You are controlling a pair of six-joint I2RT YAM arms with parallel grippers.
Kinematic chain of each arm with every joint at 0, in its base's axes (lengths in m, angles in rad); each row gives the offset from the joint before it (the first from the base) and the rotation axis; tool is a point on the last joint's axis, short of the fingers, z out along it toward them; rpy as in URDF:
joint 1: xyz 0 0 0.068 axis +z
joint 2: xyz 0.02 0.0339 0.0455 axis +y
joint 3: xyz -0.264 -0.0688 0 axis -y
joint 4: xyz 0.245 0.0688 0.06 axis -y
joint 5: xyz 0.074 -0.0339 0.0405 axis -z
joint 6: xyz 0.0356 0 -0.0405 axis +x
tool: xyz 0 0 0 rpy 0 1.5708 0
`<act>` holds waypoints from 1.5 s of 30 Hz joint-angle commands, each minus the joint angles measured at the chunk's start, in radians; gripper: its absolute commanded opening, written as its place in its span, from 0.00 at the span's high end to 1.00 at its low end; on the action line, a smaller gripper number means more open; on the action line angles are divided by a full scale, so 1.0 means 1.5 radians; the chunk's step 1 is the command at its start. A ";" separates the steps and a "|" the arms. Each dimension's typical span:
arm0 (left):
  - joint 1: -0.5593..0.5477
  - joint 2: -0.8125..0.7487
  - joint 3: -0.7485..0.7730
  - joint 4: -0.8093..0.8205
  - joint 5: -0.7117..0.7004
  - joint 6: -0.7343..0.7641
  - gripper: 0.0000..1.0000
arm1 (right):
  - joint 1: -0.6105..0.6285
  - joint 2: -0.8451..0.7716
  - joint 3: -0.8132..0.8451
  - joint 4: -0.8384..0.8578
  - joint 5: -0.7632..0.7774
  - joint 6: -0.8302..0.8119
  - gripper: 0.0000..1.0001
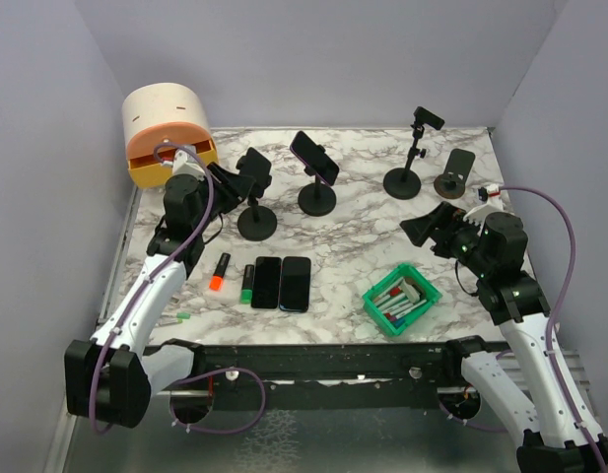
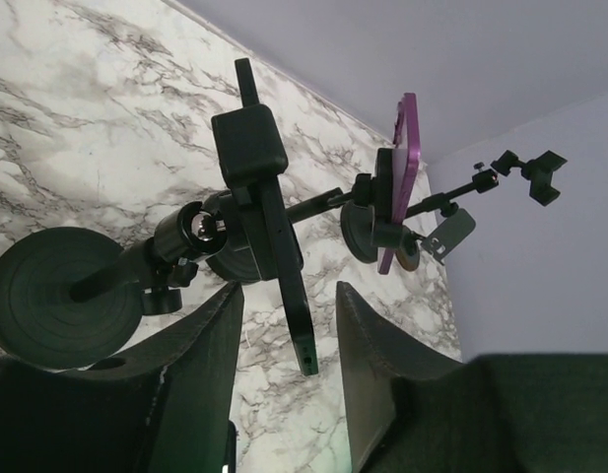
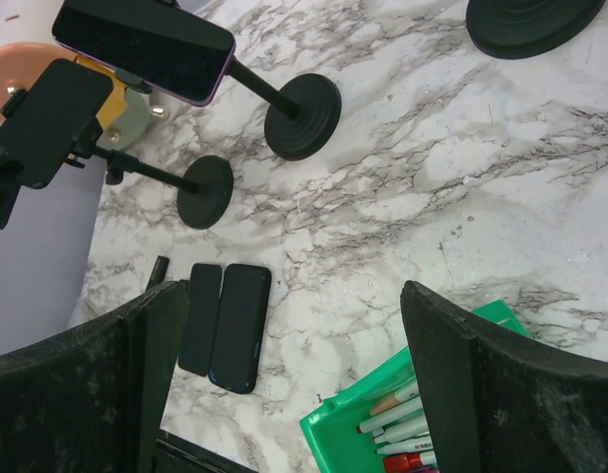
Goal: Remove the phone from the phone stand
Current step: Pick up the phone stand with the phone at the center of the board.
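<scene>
A black phone point(image 1: 254, 166) is clamped in a black phone stand point(image 1: 256, 225) at the back left of the marble table. My left gripper point(image 1: 230, 180) is at it from the left. In the left wrist view the black phone point(image 2: 284, 266) shows edge-on, with its lower end between my left gripper's point(image 2: 289, 296) fingers point(image 2: 220, 340). A gap shows on both sides and neither finger touches it. A purple phone point(image 1: 314, 158) sits on a second stand point(image 1: 317, 200). My right gripper point(image 1: 427, 225) hangs open and empty over the table at the right point(image 3: 294, 291).
Two black phones point(image 1: 281, 283) lie flat near the front, beside an orange marker point(image 1: 220, 273) and a green marker point(image 1: 247, 284). A green bin point(image 1: 401, 299) of pens sits front right. An empty clamp stand point(image 1: 412, 158), a small stand point(image 1: 455, 173) and an orange container point(image 1: 168, 133) stand at the back.
</scene>
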 commanded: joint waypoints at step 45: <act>-0.006 -0.182 0.129 -0.174 0.006 0.068 1.00 | 0.017 0.010 0.043 -0.022 -0.024 -0.005 0.07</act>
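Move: The phone on the left-hand stand has its middle about 4 cm ahead of the left gripper, 3 cm to its right and 1 cm above. The purple phone on the next stand is 11 cm ahead and 19 cm right, the orange marker 11 cm back, 8 cm left and some 23 cm below, the drawer box roughly 20 cm ahead and 23 cm left. From the right gripper the left-hand stand's phone is some 15 cm ahead and 37 cm left, slightly above. Ease the left gripper about 1 cm forward and down, closing the half-open fingers until they pinch the near edge of the phone still clamped in its stand. Keep that pinch and draw back about 6 cm, drifting slightly left, then rise 3 to 4 cm as the hand's left side tips up about 5 degrees. ##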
